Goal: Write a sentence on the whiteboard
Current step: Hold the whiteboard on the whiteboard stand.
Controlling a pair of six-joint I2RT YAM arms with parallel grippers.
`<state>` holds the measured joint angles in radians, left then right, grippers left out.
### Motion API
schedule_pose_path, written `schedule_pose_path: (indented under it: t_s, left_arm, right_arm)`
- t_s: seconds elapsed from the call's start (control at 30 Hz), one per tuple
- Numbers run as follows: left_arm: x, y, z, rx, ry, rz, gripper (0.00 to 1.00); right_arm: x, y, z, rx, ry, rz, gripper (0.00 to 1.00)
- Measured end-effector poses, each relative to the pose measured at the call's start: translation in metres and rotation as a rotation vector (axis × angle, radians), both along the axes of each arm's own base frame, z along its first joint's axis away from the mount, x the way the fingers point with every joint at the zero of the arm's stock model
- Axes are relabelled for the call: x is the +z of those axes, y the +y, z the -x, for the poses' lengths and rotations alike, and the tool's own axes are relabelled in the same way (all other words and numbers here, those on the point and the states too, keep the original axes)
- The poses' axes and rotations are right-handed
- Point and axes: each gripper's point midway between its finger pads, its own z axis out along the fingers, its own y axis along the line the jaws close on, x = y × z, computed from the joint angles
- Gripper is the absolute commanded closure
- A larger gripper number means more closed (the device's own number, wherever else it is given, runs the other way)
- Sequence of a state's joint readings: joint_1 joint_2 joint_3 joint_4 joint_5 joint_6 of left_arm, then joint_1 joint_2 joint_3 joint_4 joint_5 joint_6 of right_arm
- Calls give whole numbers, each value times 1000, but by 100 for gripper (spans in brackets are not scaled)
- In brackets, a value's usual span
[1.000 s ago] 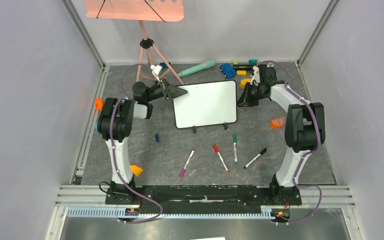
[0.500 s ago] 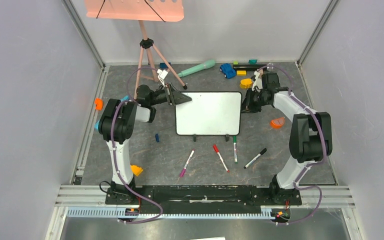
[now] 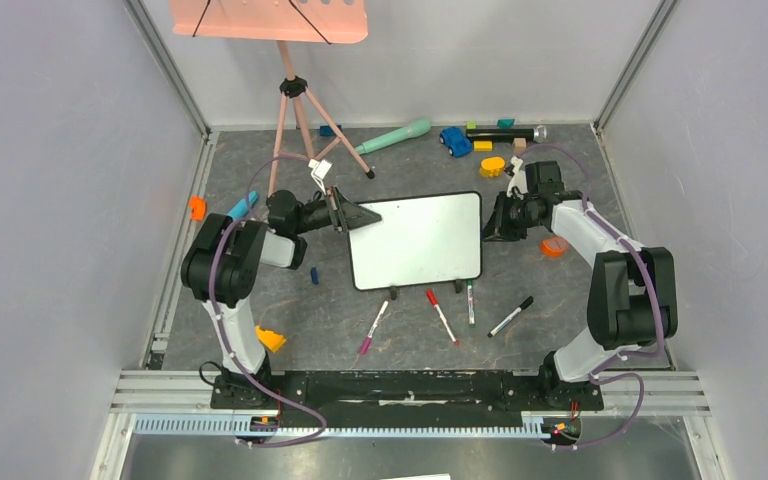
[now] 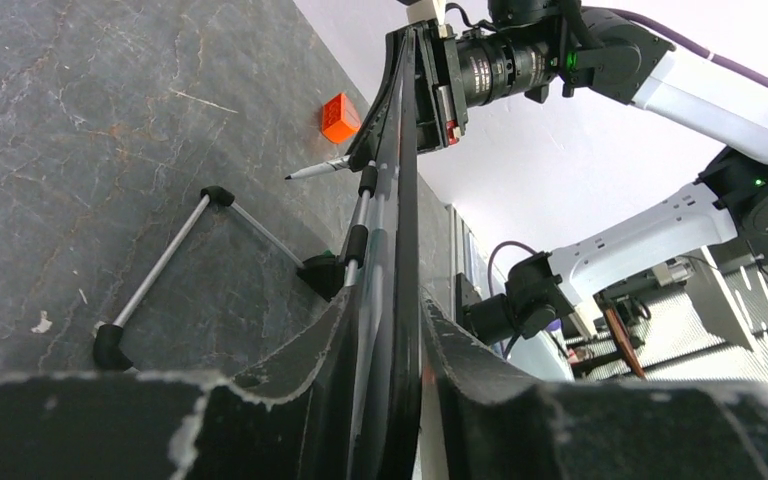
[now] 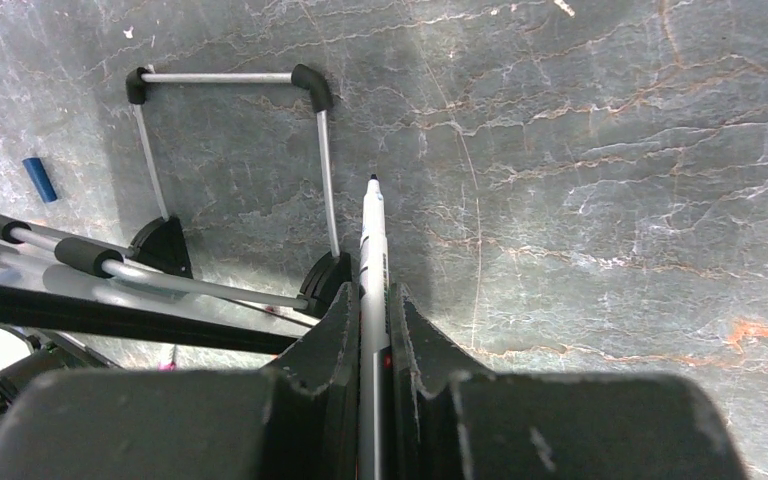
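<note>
The whiteboard (image 3: pixel 418 240) stands tilted on its two small feet at mid-table, and its white face shows no sentence in the top view. My left gripper (image 3: pixel 360 215) is shut on the board's upper left corner. In the left wrist view the board (image 4: pixel 400 200) runs edge-on between the jaws of the left gripper (image 4: pixel 397 335). My right gripper (image 3: pixel 500 222) sits just off the board's right edge, shut on a marker (image 5: pixel 372 250). The marker's tip points past the board's wire stand (image 5: pixel 225 78) toward the table.
Pink (image 3: pixel 374 327), red (image 3: pixel 441 315), green (image 3: pixel 469 302) and black (image 3: pixel 511 316) markers lie in front of the board. A blue cap (image 3: pixel 314 275) lies to the left. The pink music stand (image 3: pixel 295 110) and several toys (image 3: pixel 455 140) stand at the back.
The whiteboard has shifted toward the near side and turned slightly. Both arms came nearer with it. The left jaws have narrowed onto the board's edge.
</note>
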<state>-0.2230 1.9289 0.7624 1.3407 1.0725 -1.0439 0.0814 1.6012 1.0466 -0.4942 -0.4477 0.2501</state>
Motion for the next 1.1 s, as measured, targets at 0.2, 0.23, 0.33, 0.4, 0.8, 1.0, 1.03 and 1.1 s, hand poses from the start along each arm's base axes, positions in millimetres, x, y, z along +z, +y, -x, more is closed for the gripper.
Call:
schedule_pose_path:
  t_s: [0.2, 0.23, 0.33, 0.4, 0.8, 1.0, 1.03, 1.1]
  left_arm:
    - [2, -4, 7, 33, -21, -6, 29]
    - [1, -4, 7, 38, -16, -10, 26]
    - [3, -4, 4, 61, -16, -34, 0]
    - [6, -3, 4, 76, -25, -54, 0]
    - [16, 26, 2, 166, -50, -164, 0]
    - [9, 60, 2, 271, -26, -287, 0]
    - [9, 67, 1, 291, -25, -306, 0]
    - [10, 79, 2, 312, -24, -345, 0]
  right_arm:
    - [-2, -4, 0, -12, 4, 23, 100]
    - [-2, -6, 0, -15, 7, 34, 100]
    - [1, -14, -4, -36, 5, 83, 100]
    - [4, -20, -8, -54, -6, 114, 100]
    - [35, -53, -13, -165, -111, 238, 100]
    - [41, -56, -2, -191, -130, 237, 100]
    - [42, -56, 0, -194, -131, 236, 100]
    - [45, -56, 3, -200, -139, 233, 100]
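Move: The left fingers still grip the upper left of the whiteboard, whose middle lies about 10 cm to this hand's right, 4 cm back and 5 cm lower. From that hand the blue cap is 12 cm back and 12 cm left, the red marker 21 cm back and 15 cm right, both 14 cm down. From the right hand, still holding the uncapped marker, the board's middle is 14 cm left, level in depth and height; the green marker is 13 cm back and 3 cm left, the orange block 14 cm right and 1 cm back, both 8 cm lower. Opening wide almost on the spot, the left fingers let go of the whiteboard. The hand then rises slightly and draws about 8 cm left, away from the board's edge, rolling and turning counter-clockwise some 20 degrees. The right hand, its fingers against the right edge, comes away to the right and up by about 5 cm each, turning a little clockwise and keeping the marker pinched. ##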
